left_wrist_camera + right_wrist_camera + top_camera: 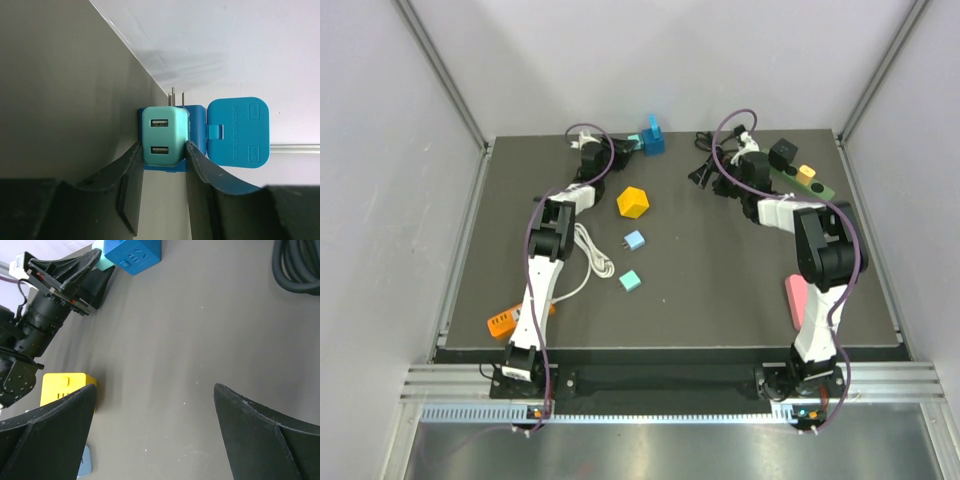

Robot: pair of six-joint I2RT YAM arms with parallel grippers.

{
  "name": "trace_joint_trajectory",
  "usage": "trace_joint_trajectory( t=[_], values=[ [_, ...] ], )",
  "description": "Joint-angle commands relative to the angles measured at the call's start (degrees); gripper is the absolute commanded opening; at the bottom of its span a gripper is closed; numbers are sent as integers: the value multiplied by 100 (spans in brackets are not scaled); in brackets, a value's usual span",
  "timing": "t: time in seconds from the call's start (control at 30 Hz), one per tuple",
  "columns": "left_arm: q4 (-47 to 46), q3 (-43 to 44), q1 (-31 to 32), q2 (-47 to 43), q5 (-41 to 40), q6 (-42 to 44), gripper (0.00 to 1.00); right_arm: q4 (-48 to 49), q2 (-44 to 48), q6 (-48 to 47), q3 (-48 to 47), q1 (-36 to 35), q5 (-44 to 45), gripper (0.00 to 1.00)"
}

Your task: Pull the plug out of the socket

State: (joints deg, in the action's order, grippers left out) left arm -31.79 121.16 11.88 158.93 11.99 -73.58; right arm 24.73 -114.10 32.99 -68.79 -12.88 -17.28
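Observation:
A teal plug with two USB ports sits in a blue socket at the table's back edge, its metal prongs showing above. My left gripper is shut on the teal plug, one fingertip against each side. From above, the left gripper and the blue socket are at the back centre. A green power strip lies at the back right with a black block and a yellow plug on it. My right gripper hangs open over bare table, right of the socket.
A yellow block, a light blue charger, a teal cube and a white cable lie mid-table. A coiled black cable lies near the right gripper. An orange item and a pink item are near the front edge.

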Motion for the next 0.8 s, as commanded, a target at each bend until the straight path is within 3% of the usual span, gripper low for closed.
trace_joint_trajectory(
  t=[0.0,0.23,0.6,0.77],
  values=[
    [164,-251,-10,-178,137,362,13,172,-77,-126,-310,84,-223,100],
    [-327,-891,-1,-424,488,178,0,111,-156,-267,-459,-21,-311,100],
    [-1241,-2377,121,-1320,1016,142,0,-56,-165,-478,-617,-241,-338,100],
    [-812,-2554,245,-1768,1095,546,0,-82,-138,-487,-574,-250,-329,100]
  ],
)
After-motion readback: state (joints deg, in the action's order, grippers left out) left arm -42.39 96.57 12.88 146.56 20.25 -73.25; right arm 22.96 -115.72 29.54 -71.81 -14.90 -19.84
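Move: The left fingers already pinch the teal plug, and the blue socket sits on the plug's far side, about 7 cm to the left hand's right and 1 cm ahead. The yellow cube lies some 18 cm back of the left hand, level sideways, a little lower. From the open right hand, the blue socket is about 17 cm ahead, 15 cm left and 5 cm lower; the black cord lies 18 cm ahead, 6 cm right and 10 cm below. Keep the teal plug pinched and draw the left gripper back about 7 cm and slightly right, staying level, turning it some 10 degrees clockwise, so the plug and blue socket come towards the right hand. Meanwhile ease the right gripper about 2.5 cm left towards the socket, fingers still wide open, with a slight counter-clockwise turn, touching nothing. ##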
